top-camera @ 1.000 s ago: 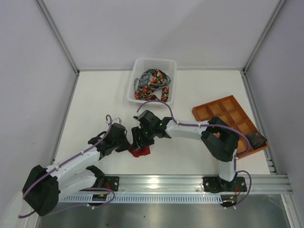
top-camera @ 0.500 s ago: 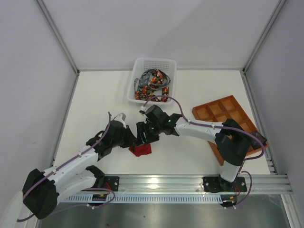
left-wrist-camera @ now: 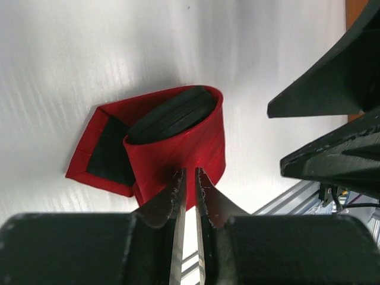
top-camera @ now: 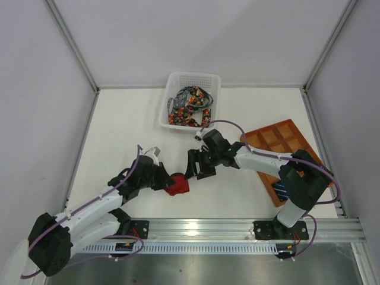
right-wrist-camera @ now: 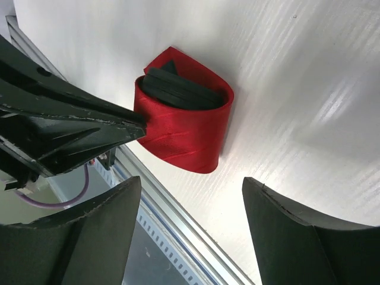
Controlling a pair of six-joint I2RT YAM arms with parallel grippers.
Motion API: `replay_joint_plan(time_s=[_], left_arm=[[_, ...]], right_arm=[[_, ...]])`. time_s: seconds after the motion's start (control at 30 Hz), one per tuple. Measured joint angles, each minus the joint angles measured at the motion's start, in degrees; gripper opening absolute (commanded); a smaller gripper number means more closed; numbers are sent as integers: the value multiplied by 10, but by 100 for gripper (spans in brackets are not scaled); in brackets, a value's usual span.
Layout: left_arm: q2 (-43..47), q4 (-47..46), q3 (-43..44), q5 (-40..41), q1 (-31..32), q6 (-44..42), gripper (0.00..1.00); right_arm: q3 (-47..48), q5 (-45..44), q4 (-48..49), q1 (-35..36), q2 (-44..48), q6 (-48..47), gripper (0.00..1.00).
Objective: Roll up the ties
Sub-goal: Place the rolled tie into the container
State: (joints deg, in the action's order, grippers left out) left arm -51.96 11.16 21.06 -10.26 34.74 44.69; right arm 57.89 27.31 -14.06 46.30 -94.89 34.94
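Observation:
A plain red tie (top-camera: 179,186), rolled into a short coil with a dark lining showing in its core, lies on the white table near the front. My left gripper (top-camera: 168,180) has its closed tips against the outside of the red tie (left-wrist-camera: 178,142), with the left gripper (left-wrist-camera: 189,174) almost fully shut. My right gripper (top-camera: 198,165) hangs open just right of the coil, and the right gripper (right-wrist-camera: 190,185) has only bare table between its fingers. The red tie (right-wrist-camera: 190,130) sits just beyond those fingers. Several dark dotted ties (top-camera: 190,107) lie tangled in the basket.
The white perforated basket (top-camera: 191,77) stands at the back centre. An orange-brown gridded tray (top-camera: 279,138) lies at the right, and a dark striped roll (top-camera: 280,190) in its near corner is partly hidden by the right arm. A metal rail (top-camera: 208,225) runs along the front edge.
My right gripper has opened wide and drawn back to the right, off the red coil. The left gripper has stayed shut beside the coil, which has barely shifted.

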Motion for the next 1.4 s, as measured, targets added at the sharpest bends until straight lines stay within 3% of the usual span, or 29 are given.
replay_joint_plan(time_s=[0.67,1.2,1.4], left_arm=[[-6,35,-19,63,0,19,16],[-6,31,-36,72,0,19,16],[17,46,-34,71,0,15,23]], right_arm=[[-40,103,184,4,-106,31,80],[-45,89,295,59,-139,68,77],[-43,76,293,59,-136,56,79]])
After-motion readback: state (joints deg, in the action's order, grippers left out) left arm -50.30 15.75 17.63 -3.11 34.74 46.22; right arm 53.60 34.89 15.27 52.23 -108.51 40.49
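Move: The rolled red tie stands on the table some 6 cm to the right hand's left, about 3 cm nearer the base and 5 cm below it. The basket of ties is roughly 31 cm straight ahead of the right hand. The brown container's middle lies about 39 cm to that hand's right and 7 cm farther out. For the left hand, the same roll is about 3 cm to its right, level fore and aft, and 3 cm below. The rolled tie is closed in on by the right hand, fingers still spread: it sinks about 4 cm on the way, travels roughly 6.5 cm left with a little back, and tilts its fingers some 10 degrees more level, bringing them around the roll. The left hand, nearly shut, sinks about 3 cm and backs off 3 cm left, tipping slightly steeper, its fingertips staying at the roll's left side. ##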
